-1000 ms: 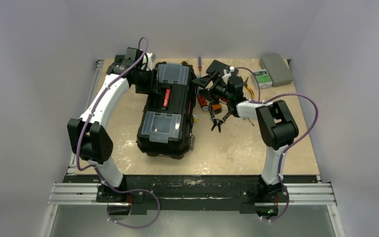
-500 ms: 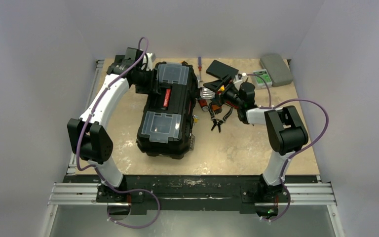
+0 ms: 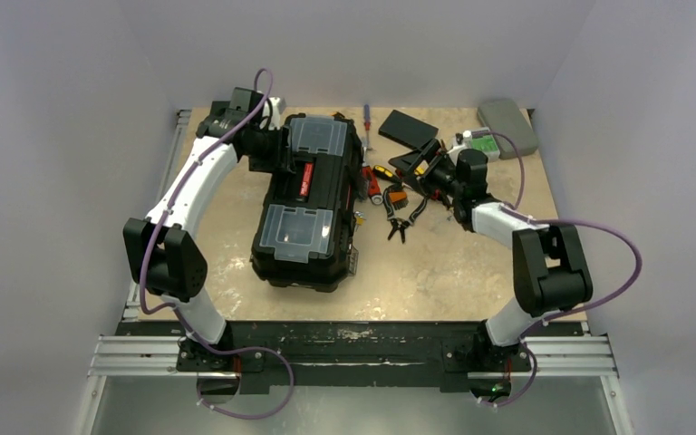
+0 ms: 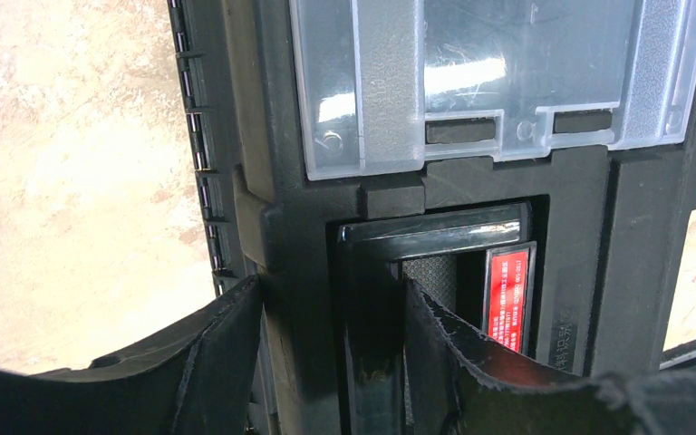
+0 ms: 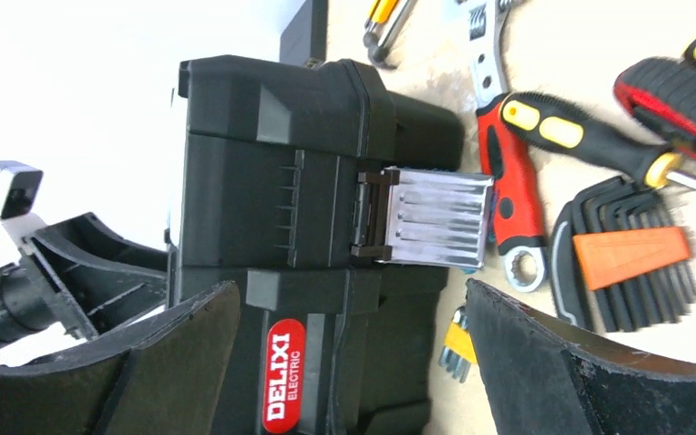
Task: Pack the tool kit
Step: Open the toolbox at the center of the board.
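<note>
The tool kit (image 3: 306, 201) is a black toolbox with its lid down, lying left of the table's middle. My left gripper (image 3: 276, 152) is shut on the lid's far-left edge beside the red-marked handle (image 4: 506, 294); one finger (image 4: 213, 362) is outside the wall and the other stands in the handle recess. My right gripper (image 3: 419, 167) hangs open to the right of the box, above the loose tools, with nothing between its fingers. In the right wrist view, the box's side wall (image 5: 281, 181) shows a metal latch (image 5: 435, 219) and a red label (image 5: 283, 373).
Beside the box lie a red wrench (image 5: 512, 195), a black-and-yellow screwdriver (image 5: 589, 136), hex keys in an orange holder (image 5: 630, 258) and pliers (image 3: 400, 223). A flat black box (image 3: 408, 127), a green item (image 3: 482, 142) and a grey case (image 3: 507, 127) sit at the back right.
My right arm has drawn back to the right, away from the box's side, and its jaws have spread wider. The left arm and the box have not moved.
</note>
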Robot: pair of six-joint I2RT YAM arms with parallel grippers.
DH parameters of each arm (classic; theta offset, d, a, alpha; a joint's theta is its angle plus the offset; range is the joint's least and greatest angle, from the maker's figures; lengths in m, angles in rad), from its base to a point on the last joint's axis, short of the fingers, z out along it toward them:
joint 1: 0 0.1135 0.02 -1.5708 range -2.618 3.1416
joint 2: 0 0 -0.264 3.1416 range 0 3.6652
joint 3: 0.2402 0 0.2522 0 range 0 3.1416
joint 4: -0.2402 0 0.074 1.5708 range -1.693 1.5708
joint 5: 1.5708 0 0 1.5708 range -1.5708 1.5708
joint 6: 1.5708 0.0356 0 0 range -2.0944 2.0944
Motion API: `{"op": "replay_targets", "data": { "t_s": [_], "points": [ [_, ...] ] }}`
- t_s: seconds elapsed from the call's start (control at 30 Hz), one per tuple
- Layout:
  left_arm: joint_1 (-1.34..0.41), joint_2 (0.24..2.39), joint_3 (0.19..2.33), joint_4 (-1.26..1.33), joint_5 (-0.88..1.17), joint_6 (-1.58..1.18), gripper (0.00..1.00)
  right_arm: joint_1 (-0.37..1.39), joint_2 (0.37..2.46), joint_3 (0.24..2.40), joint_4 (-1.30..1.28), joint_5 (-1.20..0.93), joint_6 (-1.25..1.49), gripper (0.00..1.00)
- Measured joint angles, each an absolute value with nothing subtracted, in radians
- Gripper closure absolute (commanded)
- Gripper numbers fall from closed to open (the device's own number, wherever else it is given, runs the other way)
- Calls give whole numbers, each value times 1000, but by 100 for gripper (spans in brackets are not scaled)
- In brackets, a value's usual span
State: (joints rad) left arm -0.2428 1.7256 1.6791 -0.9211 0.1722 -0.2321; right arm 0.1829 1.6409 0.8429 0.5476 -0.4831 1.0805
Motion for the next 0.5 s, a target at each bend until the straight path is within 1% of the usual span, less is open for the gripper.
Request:
{"op": "replay_targets", "data": {
  "t_s": [0.1, 0.23, 0.37, 0.5],
  "points": [
    [-245, 1720, 1674, -919, 162, -235, 56, 183, 1574, 843, 459, -450, 986, 6],
    [-268, 1692, 1651, -900, 95, -243, 50, 183, 1501, 842, 352, -381, 864, 7],
    [-310, 1653, 1628, -908, -31, -240, 47, 183, 1437, 823, 287, -317, 766, 7],
    [-332, 1612, 1618, -952, -114, -224, 44, 189, 1396, 809, 224, -273, 707, 7]
  ]
}}
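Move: The toolbox's middle lies about 6 cm back, 4 cm to the right and 9 cm below the left hand, whose fingers already straddle the left bar of the lid handle; the handle's middle is some 3 cm back and 3 cm right, about 1 cm lower. From the right hand, the toolbox is roughly 23 cm left, 10 cm back and 6 cm lower; the wrench lies 9 cm left and 3 cm back, the hex keys 2 cm left and 9 cm back, both about 16 cm below. The toolbox is drawn along by the left hand, which still has its half-open fingers astride the handle bar and goes back, left and a little up by about 3.5 cm, its left side rolling up. The right hand, wide open and clear of the already opened latch, backs off from the toolbox some 5 cm, mostly right and also back, rolling its left side down about 20 degrees. ##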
